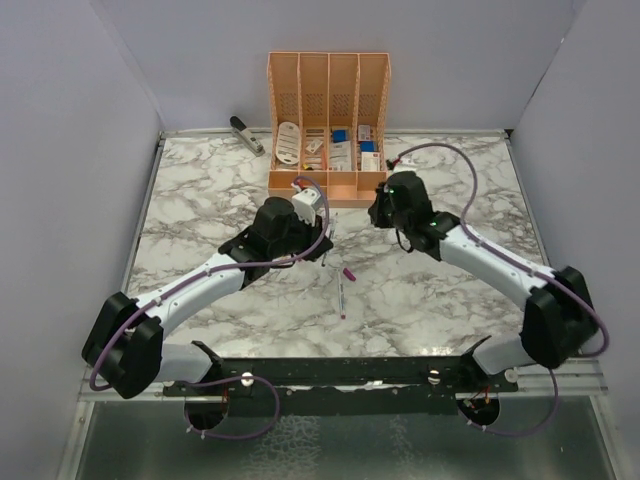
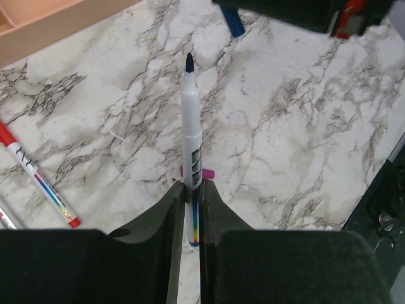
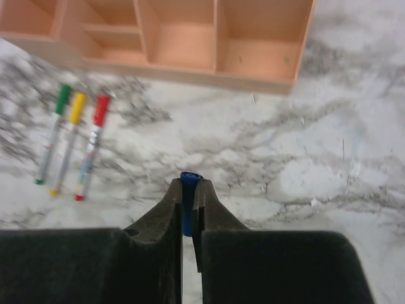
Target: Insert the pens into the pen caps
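Note:
My left gripper (image 2: 192, 185) is shut on a white-grey pen (image 2: 191, 126) whose dark blue tip points away from the fingers, above the marble. My right gripper (image 3: 188, 183) is shut on the blue pen cap (image 3: 190, 178), and the cap's end pokes out past the fingertips. In the top view the two grippers (image 1: 322, 235) (image 1: 385, 215) face each other near the table's middle, a short way apart. Three pens wearing green (image 3: 62, 99), yellow (image 3: 77, 107) and red (image 3: 100, 109) caps lie side by side. A purple cap (image 1: 349, 272) and a bare pen (image 1: 341, 297) lie on the table.
A peach organiser (image 1: 328, 130) with white and blue items stands at the back, close behind both grippers. A grey stapler (image 1: 246, 134) lies to its left. Grey walls close in the marble table (image 1: 200, 200) on three sides.

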### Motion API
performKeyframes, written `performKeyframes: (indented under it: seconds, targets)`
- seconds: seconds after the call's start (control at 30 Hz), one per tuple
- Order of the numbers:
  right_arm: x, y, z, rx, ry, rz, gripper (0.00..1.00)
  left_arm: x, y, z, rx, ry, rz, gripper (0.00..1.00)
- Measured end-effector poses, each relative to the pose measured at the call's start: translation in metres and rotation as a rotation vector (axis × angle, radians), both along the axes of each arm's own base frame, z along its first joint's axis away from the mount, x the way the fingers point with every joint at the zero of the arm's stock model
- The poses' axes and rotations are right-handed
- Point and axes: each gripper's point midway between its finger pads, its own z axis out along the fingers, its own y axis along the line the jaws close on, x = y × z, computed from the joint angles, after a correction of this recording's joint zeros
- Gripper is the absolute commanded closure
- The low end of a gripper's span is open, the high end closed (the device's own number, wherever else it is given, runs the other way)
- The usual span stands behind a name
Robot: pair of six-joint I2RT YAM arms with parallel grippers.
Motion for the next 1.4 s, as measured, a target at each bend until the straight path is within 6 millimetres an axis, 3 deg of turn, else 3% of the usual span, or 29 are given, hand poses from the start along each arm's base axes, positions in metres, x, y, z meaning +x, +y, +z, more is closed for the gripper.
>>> performKeyframes:
  seconds: [0.2, 0.33, 0.73, 1.03, 1.4]
  targets:
    - [-0.003, -0.004, 0.114, 0.238, -0.38, 0.012, 0.99, -0.003, -0.015, 0.017, -0.079, -0.033, -0.07, 1.0]
    - [-0.007, -0.002, 0.151, 0.333, -0.5, 0.033, 0.99, -0.005, -0.024, 0.032, -0.14, -0.051, -0.108, 1.0]
    - [-0.031, 0.011, 0.198, 0.528, -0.654, 0.146, 0.99, -0.009, -0.064, 0.091, -0.304, -0.11, -0.252, 1.0]
    - [-0.049, 0.012, 0.235, 0.625, -0.767, 0.21, 0.99, -0.018, -0.072, 0.089, -0.326, -0.073, -0.294, 1.0]
    - [-0.054, 0.017, 0.236, 0.626, -0.771, 0.253, 0.99, -0.019, -0.075, 0.092, -0.345, -0.068, -0.296, 1.0]
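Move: The left hand holds the uncapped pen, tip forward and up; the blue cap in the right fingers lies about 9 cm ahead of that hand, 12 cm right and 4 cm lower. From the right hand the held pen's middle is roughly 6 cm back, 11 cm left and 5 cm higher. On the table, 15 cm below the left hand, lie the pink cap, 1 cm ahead and 6 cm right, and the loose pen, 5 cm back and 4 cm right. Right lifts the blue cap some 23 cm, tilting its fingertips up, as left raises the pen rightward beneath it. ##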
